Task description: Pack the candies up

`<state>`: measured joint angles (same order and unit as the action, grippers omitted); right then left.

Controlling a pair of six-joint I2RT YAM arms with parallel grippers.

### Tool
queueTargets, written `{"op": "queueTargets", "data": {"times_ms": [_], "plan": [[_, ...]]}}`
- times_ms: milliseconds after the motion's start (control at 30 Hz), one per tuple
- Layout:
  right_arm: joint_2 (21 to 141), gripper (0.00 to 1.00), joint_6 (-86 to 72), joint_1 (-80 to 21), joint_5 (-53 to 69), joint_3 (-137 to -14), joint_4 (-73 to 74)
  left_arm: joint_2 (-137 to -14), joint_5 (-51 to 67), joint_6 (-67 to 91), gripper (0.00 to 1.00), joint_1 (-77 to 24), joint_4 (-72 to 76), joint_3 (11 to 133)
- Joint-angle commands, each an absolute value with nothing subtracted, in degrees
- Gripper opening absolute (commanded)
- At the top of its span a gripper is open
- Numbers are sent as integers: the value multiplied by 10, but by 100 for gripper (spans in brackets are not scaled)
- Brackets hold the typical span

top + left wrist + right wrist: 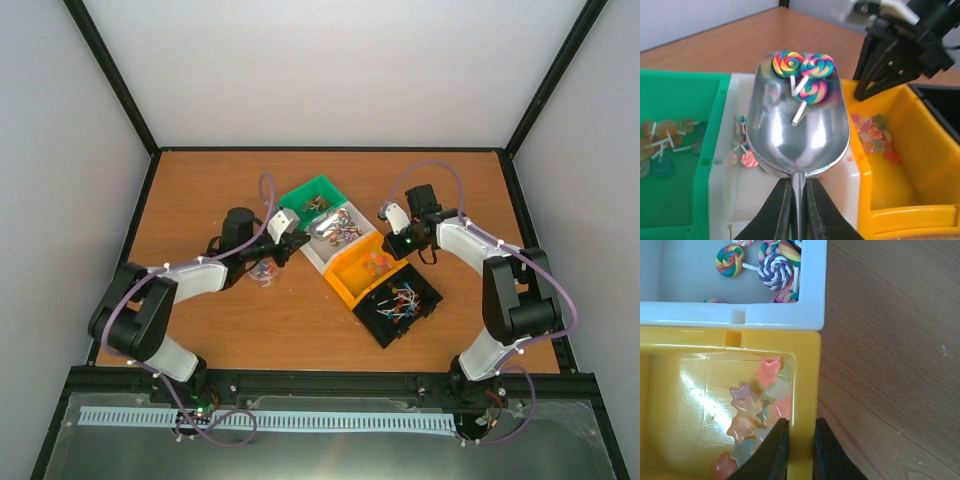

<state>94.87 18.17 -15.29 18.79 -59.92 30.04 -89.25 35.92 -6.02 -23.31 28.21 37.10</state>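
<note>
My left gripper [797,182] is shut on the handle of a metal scoop [800,135], held above the white bin [740,200]. Three rainbow swirl lollipop candies [812,87] lie at the scoop's far end. More swirl candies [775,272] lie in the white bin, and pastel star candies [755,410] sit in the yellow bin [807,370]. My right gripper [801,422] is shut on that bin's side wall, one finger inside and one outside. From above, the left gripper [290,240] and the right gripper [392,222] flank the row of bins.
A green bin [300,195] with flat round lollipops, the white bin [318,258], the yellow bin [345,283] and a black bin [425,300] with stick candies form a diagonal row. A small clear jar [263,272] stands beside the left arm. Black frame rails edge the table.
</note>
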Motion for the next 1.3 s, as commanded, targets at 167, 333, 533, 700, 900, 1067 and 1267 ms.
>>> {"op": "queueTargets", "data": {"times_ms": [167, 333, 533, 700, 900, 1067, 1267], "plan": [[971, 3, 200, -145, 170, -588, 305, -764, 426, -145, 1, -202, 15, 444], [969, 3, 199, -146, 172, -588, 305, -714, 485, -197, 1, -125, -115, 458], [969, 3, 198, -145, 175, -589, 306, -661, 532, -319, 1, -41, -309, 477], [969, 3, 199, -145, 177, -589, 308, -607, 532, -428, 1, 43, -456, 479], [972, 3, 199, -145, 183, -591, 310, -588, 502, -561, 1, 112, -602, 497], [976, 3, 199, -145, 188, -593, 314, -588, 451, -551, 1, 118, -604, 498], [972, 3, 198, -145, 192, -593, 315, -613, 402, -554, 1, 118, -628, 534]]}}
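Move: The left hand grips the scoop's handle, with three lollipops in the bowl. Its goal, the clear jar, stands about 8 cm to its left, 3 cm nearer the base and 9 cm below. The white tray's middle is roughly 6 cm ahead, 10 cm right and 11 cm below; the green tray is 14 cm ahead and 4 cm right, the yellow one 1 cm back and 16 cm right. From the right hand, the jar lies some 31 cm left, 4 cm back and 3 cm lower. Still pinching the scoop's handle and keeping the lollipops aboard, the left hand first lifts some 6 cm from over the white tray, then swings left about 18 cm and back 11 cm, past the jar, sinking 3 cm late on while the wrist tips the scoop some 25 degrees further down, bringing the bowl to the jar. The right hand keeps hold of the yellow tray's rim, motionless. ##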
